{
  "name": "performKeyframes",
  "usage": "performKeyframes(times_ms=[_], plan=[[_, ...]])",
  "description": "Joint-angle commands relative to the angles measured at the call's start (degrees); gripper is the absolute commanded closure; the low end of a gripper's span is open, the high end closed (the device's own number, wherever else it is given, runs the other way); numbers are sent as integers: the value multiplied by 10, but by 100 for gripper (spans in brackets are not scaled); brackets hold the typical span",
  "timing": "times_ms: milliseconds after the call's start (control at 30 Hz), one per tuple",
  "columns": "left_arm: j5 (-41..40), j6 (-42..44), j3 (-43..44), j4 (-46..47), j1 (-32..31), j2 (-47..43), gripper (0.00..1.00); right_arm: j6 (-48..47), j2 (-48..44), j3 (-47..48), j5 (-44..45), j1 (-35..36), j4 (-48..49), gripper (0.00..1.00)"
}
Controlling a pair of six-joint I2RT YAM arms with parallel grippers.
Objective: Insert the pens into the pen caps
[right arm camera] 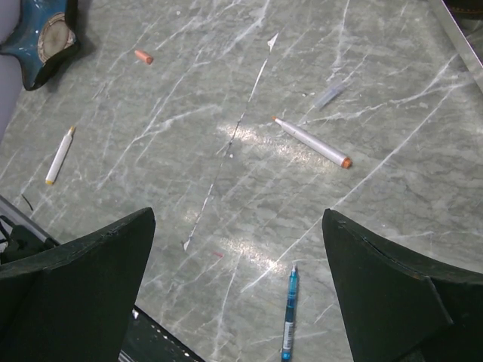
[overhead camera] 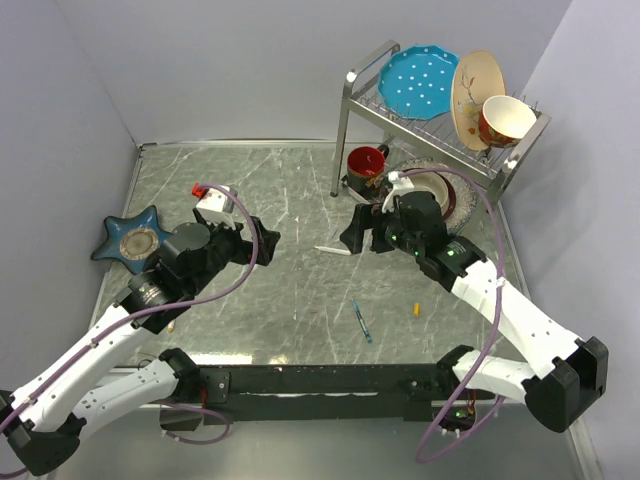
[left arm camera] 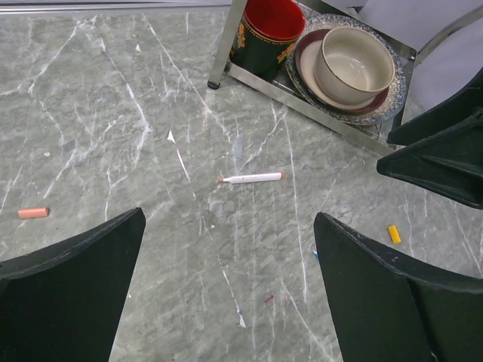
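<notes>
A white pen point(overhead camera: 333, 250) with orange ends lies mid-table between my two grippers; it also shows in the left wrist view point(left arm camera: 251, 178) and the right wrist view point(right arm camera: 311, 142). A blue-teal pen point(overhead camera: 361, 321) lies nearer the front edge and shows in the right wrist view point(right arm camera: 289, 313). A second white pen point(right arm camera: 59, 155) lies by the left arm. The yellow-orange cap point(overhead camera: 416, 309) lies right of the blue pen. The red-orange cap point(left arm camera: 33, 213) lies at far left. My left gripper point(overhead camera: 262, 240) and my right gripper point(overhead camera: 360, 232) both hover open and empty above the table.
A metal dish rack point(overhead camera: 352, 110) stands at the back right with plates and a bowl on top, and a red mug point(overhead camera: 366, 163) and a bowl on plates underneath. A blue star-shaped dish point(overhead camera: 132, 240) sits at the left.
</notes>
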Motion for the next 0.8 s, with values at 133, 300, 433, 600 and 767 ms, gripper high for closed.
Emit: performKeyframes(times_ms=[133,300,433,600,767], plan=[[-19,5,3,17,-2,-14,1,-21,28,48,45,9,0,0],[-39,4,-5,26,-2,-39,1,-78,77,76,61,35,-13,2],[-62,2,-13,34,-2,-63,0,-140,150,118,94,78,-45,11],[-85,-2,-23,42,-1,-89,1,-228,305,219,114,82,-129,36],[-83,-4,-27,49,-1,-101,1,-280,375,250,129,82,-123,45]])
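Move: The white pen lies on the table about 9 cm ahead of my right hand, 4 cm to its left and some 22 cm below. A clear cap lies roughly 6 cm farther out than the pen. The blue pen is about 9 cm back from my right hand and 3 cm to its right, and the yellow cap about 7 cm back and 15 cm right. From my left hand the white pen is some 12 cm ahead, 13 cm right and 29 cm below. I swing my right hand down towards the white pen, sinking about 10 cm while going some 6 cm forward and 6 cm left, slowly at first and then fast. Its wrist turns roughly 30 degrees so the fingers point more steeply down, and they close to about half open, still above the pen. My left hand, wide open, draws away about 4 cm left and 3 cm up. ##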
